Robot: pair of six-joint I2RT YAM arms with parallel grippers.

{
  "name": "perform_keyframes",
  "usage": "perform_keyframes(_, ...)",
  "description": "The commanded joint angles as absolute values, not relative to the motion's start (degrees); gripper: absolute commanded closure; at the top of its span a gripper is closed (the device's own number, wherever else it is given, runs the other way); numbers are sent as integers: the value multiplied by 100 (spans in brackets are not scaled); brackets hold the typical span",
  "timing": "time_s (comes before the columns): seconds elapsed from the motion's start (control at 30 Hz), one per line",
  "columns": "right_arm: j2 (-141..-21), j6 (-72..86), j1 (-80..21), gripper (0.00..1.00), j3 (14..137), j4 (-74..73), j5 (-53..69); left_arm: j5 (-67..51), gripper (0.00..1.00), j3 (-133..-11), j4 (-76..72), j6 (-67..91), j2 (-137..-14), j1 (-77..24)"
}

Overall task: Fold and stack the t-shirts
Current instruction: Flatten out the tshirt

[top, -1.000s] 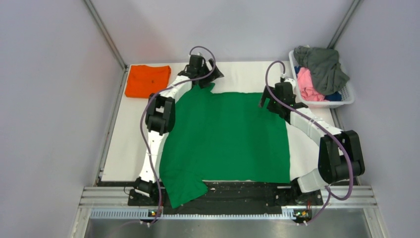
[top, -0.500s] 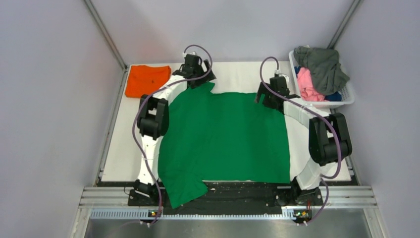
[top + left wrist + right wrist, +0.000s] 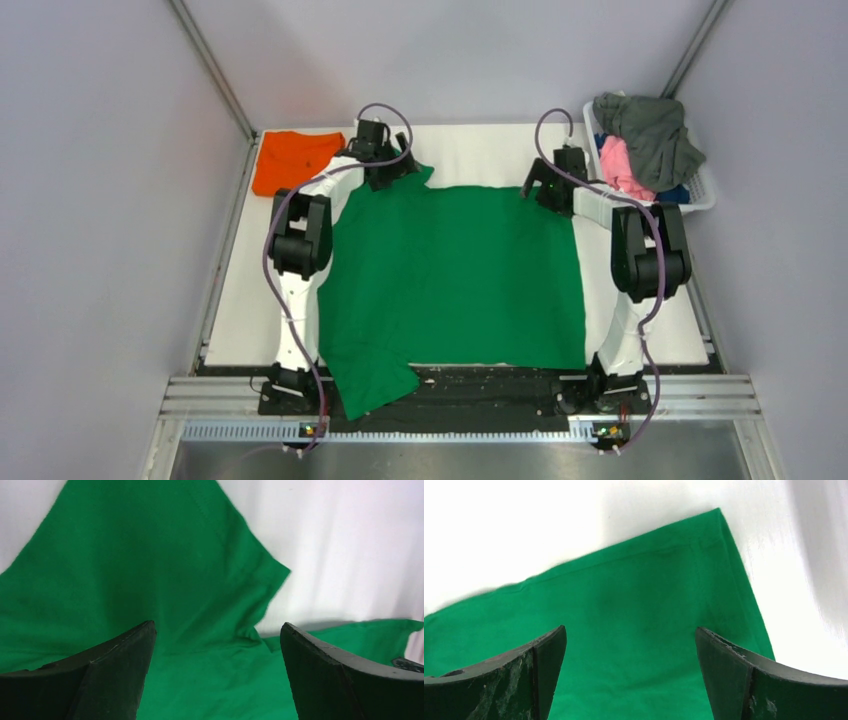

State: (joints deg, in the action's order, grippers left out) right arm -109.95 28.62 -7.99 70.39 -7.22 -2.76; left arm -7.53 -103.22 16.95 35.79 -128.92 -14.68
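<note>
A bright green t-shirt (image 3: 455,275) lies spread flat on the white table, its near left sleeve hanging over the front edge. My left gripper (image 3: 388,172) hovers open over the far left sleeve (image 3: 150,580), and its fingers (image 3: 217,626) hold nothing. My right gripper (image 3: 545,190) is open above the shirt's far right corner (image 3: 719,520), with only flat green cloth between its fingers (image 3: 630,630). An orange t-shirt (image 3: 295,160) lies folded at the far left corner.
A white plastic basket (image 3: 690,207) at the far right holds a grey tee (image 3: 655,135), a pink one (image 3: 620,170) and a bit of blue cloth. Grey walls close in both sides. A metal rail runs along the front.
The left gripper has moved left and slightly nearer, onto the far sleeve. The right gripper has shifted toward the shirt's far right corner. Both elbows have swung to the left. The shirt has not moved.
</note>
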Motion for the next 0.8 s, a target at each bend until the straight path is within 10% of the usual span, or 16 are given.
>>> perform_keyframes(0.0, -11382, 3041, -602, 2, 7274, -620, -61, -1149, 1, -10944, 1905, 3491, -13391, -1379)
perform_keyframes(0.77, -12393, 2917, -283, 3, 9035, -1065, 385, -2144, 1, -14708, 910, 4901, -16050, -810)
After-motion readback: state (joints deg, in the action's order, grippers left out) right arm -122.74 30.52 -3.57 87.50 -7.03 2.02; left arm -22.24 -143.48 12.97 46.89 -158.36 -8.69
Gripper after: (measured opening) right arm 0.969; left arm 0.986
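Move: The far-left sleeve of the green t-shirt lies right under my left hand, about 2 cm below it. The folded orange shirt is level with that hand, some 30 cm to its left, and the table's far edge is about 18 cm straight ahead. From my right hand, the t-shirt's far-right corner is roughly 4 cm ahead, 7 cm right and 3 cm below. The laundry basket stands about 30 cm right and 10 cm ahead. I slide the spread t-shirt forward with both grippers held wide open, pressing down on it with my fingertips rather than pinching. My left hand first dips about 2 cm onto the sleeve, then drags it some 12 cm towards the table's far edge, rolling its left side down about 20 degrees. My right hand stays low by its corner and drags forward about 8 cm, easing to a stop. ##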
